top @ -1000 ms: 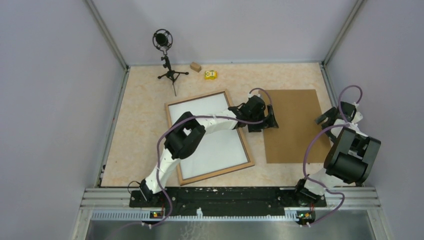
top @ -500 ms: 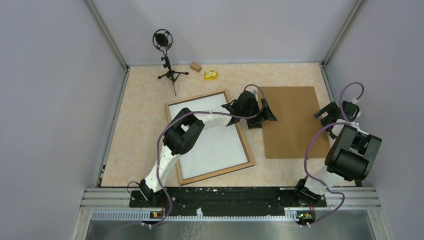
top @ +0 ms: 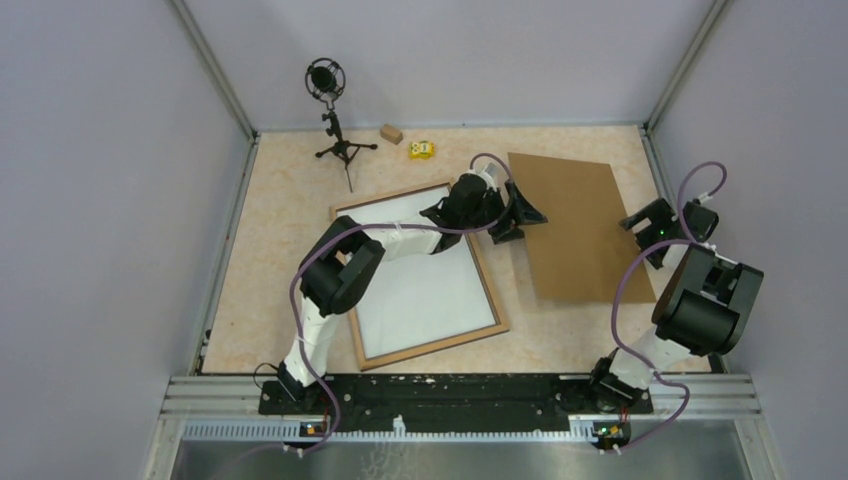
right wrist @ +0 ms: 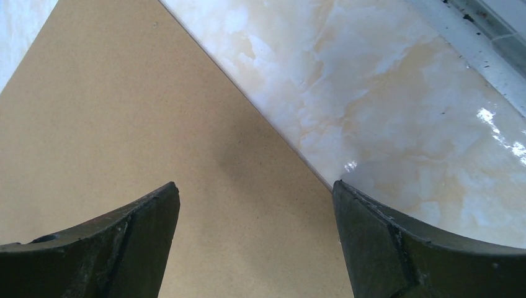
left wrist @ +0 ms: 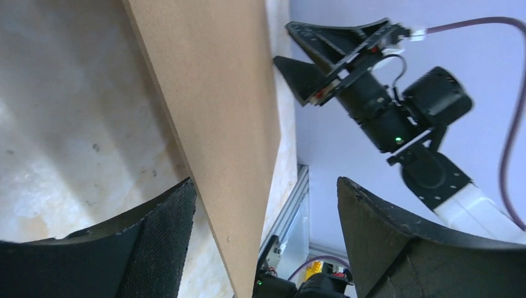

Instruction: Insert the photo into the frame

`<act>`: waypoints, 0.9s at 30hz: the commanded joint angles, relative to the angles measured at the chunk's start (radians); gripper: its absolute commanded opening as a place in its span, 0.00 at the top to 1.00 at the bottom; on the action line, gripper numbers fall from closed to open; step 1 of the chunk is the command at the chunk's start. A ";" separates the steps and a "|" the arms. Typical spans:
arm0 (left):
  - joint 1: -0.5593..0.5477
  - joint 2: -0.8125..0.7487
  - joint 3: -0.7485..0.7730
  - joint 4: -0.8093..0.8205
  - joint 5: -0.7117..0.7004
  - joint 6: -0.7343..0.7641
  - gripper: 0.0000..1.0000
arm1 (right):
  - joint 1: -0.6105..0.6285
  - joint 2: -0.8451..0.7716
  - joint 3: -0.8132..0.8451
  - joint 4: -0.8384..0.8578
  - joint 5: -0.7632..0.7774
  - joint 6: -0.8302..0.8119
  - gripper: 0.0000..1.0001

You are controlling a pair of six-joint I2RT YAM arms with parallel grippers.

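The frame (top: 492, 290), light wood rim up, lies flat left of centre with a white panel (top: 420, 290) filling it. The photo is out of view. A plain brown backing board (top: 580, 225) lies to the frame's right, skewed, its left edge lifted. My left gripper (top: 518, 212) is open at that left edge. In the left wrist view the board (left wrist: 217, 93) runs between the wide jaws of the left gripper (left wrist: 265, 183), beside the left pad (left wrist: 164, 236). My right gripper (top: 641, 232) is open over the board's right edge. The right wrist view shows the board (right wrist: 124, 124) under the right gripper (right wrist: 254, 186).
A microphone on a tripod (top: 338, 150), a small wooden block (top: 391, 133) and a yellow item (top: 421, 149) stand along the back wall. Grey walls close in both sides. A metal rail (top: 450, 392) carries the arm bases in front.
My left gripper has moved back and up, and the board's left edge went with it, so the board now sits skewed. The right gripper has shifted slightly towards the back.
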 commanded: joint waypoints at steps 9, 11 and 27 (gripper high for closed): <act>-0.002 -0.060 -0.041 0.241 -0.011 -0.084 0.30 | 0.008 0.060 -0.051 -0.058 -0.120 0.041 0.10; -0.003 -0.050 -0.040 0.251 -0.014 -0.090 0.38 | 0.008 0.061 -0.052 -0.056 -0.123 0.041 0.11; -0.018 0.056 0.086 0.195 -0.032 -0.085 0.67 | 0.015 0.077 -0.049 -0.040 -0.146 0.044 0.11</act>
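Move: The left hand already has the brown board's raised left edge between its wide-open fingers, the lower finger beneath it. The board's middle is about 14 cm to its right, 2 cm back and 5 cm lower; the frame's middle is some 26 cm left, 10 cm back and 12 cm below. From the right hand, at the board's opposite edge, the board's middle is about 14 cm left, 3 cm ahead and 3 cm higher, the frame's some 55 cm left and 7 cm back. The left hand lifts the board's left edge roughly 2.5 cm more on its lower finger, then sinks back about 1 cm while edging nearly 2 cm forward, its fingers levelling slightly and closing around the edge from wide open to about a third open. At the opposite edge the right hand keeps its fingers spread and creeps some 1.5 cm left and forward, seeming to brace the board. ##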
